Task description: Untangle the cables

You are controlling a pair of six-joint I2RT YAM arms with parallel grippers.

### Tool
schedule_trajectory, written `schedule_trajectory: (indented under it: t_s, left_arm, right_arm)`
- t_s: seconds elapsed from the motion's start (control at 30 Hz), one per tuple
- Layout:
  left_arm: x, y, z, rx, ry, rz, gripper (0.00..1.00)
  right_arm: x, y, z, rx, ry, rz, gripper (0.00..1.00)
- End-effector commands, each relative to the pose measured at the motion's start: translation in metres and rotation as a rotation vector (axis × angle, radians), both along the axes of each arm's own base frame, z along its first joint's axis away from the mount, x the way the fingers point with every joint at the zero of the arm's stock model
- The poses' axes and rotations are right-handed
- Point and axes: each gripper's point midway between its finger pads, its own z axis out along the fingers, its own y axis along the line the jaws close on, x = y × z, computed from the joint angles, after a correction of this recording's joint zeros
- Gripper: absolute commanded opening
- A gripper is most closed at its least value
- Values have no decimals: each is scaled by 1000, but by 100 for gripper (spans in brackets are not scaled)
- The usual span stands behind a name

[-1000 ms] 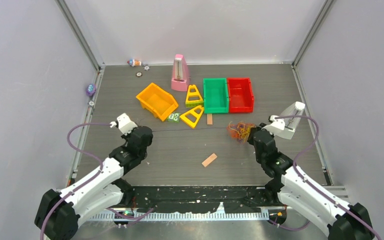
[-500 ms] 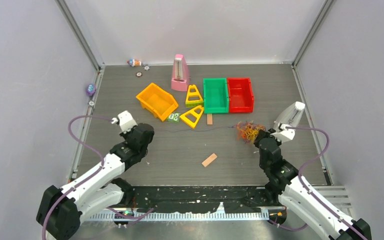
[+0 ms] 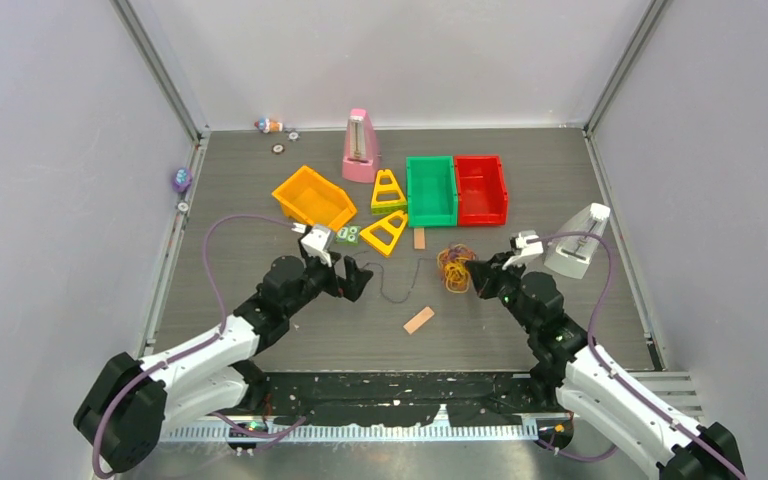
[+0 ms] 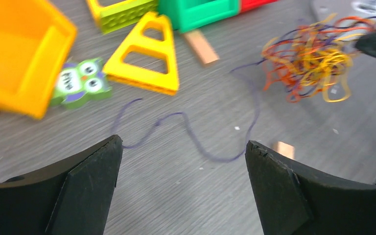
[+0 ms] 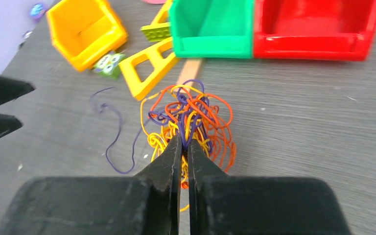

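The cables are a knot of thin yellow, orange-red and purple cords on the table's middle right, also in the left wrist view. My right gripper is shut on the near side of this knot, with purple and yellow strands pinched between its tips. One purple cable trails left from the knot and lies slack in a wavy line. My left gripper stands wide open well above the table at that strand's free end, holding nothing.
Behind the cables stand an orange bin, a green bin and a red bin. Two yellow triangle frames, an owl tile, a pink metronome and wooden sticks lie around. A white object sits at the right.
The left gripper has opened and let go of the purple cable, which went from taut to slack. Both arms swung toward the middle, and the knot moved left with the right gripper.
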Motion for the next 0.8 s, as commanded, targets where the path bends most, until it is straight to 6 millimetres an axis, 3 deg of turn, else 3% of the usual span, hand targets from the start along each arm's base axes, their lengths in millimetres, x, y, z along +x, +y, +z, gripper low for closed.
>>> schedule_trajectory:
  t_s: [0.0,0.13,0.33,0.47,0.77]
  left_arm:
    - [-12,-35,52,-92,-200,-210,96]
    - [-26,-47,63,-132,-240,-314,93]
    - [-37,-53,68,-159,-263,-381,93]
    - [-39,-58,69,-171,-248,-410,94]
    - [-36,-64,63,-166,-206,-424,93]
  right_arm:
    - [-11,37,78,80,-107,219,5]
    - [-23,56,123,102,-73,339,5]
    - [-41,82,159,123,-25,524,5]
    - [-49,94,173,141,-20,613,5]
    - [-64,105,183,160,-6,727,5]
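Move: The right hand holds the cable tangle, which hangs about 3 cm to its left, 1 cm ahead and 3 cm below; the open left gripper is some 27 cm to its left and 1 cm back. From the left hand the tangle is about 24 cm right and 2 cm ahead. The loose purple strand lies 8 cm to that hand's right, 2 cm ahead, and the yellow triangle 12 cm ahead, 7 cm right, both some 11 cm below. Right hand lifts the pinched tangle some 15 cm, 10 left, turning towards the open left gripper easing right. ##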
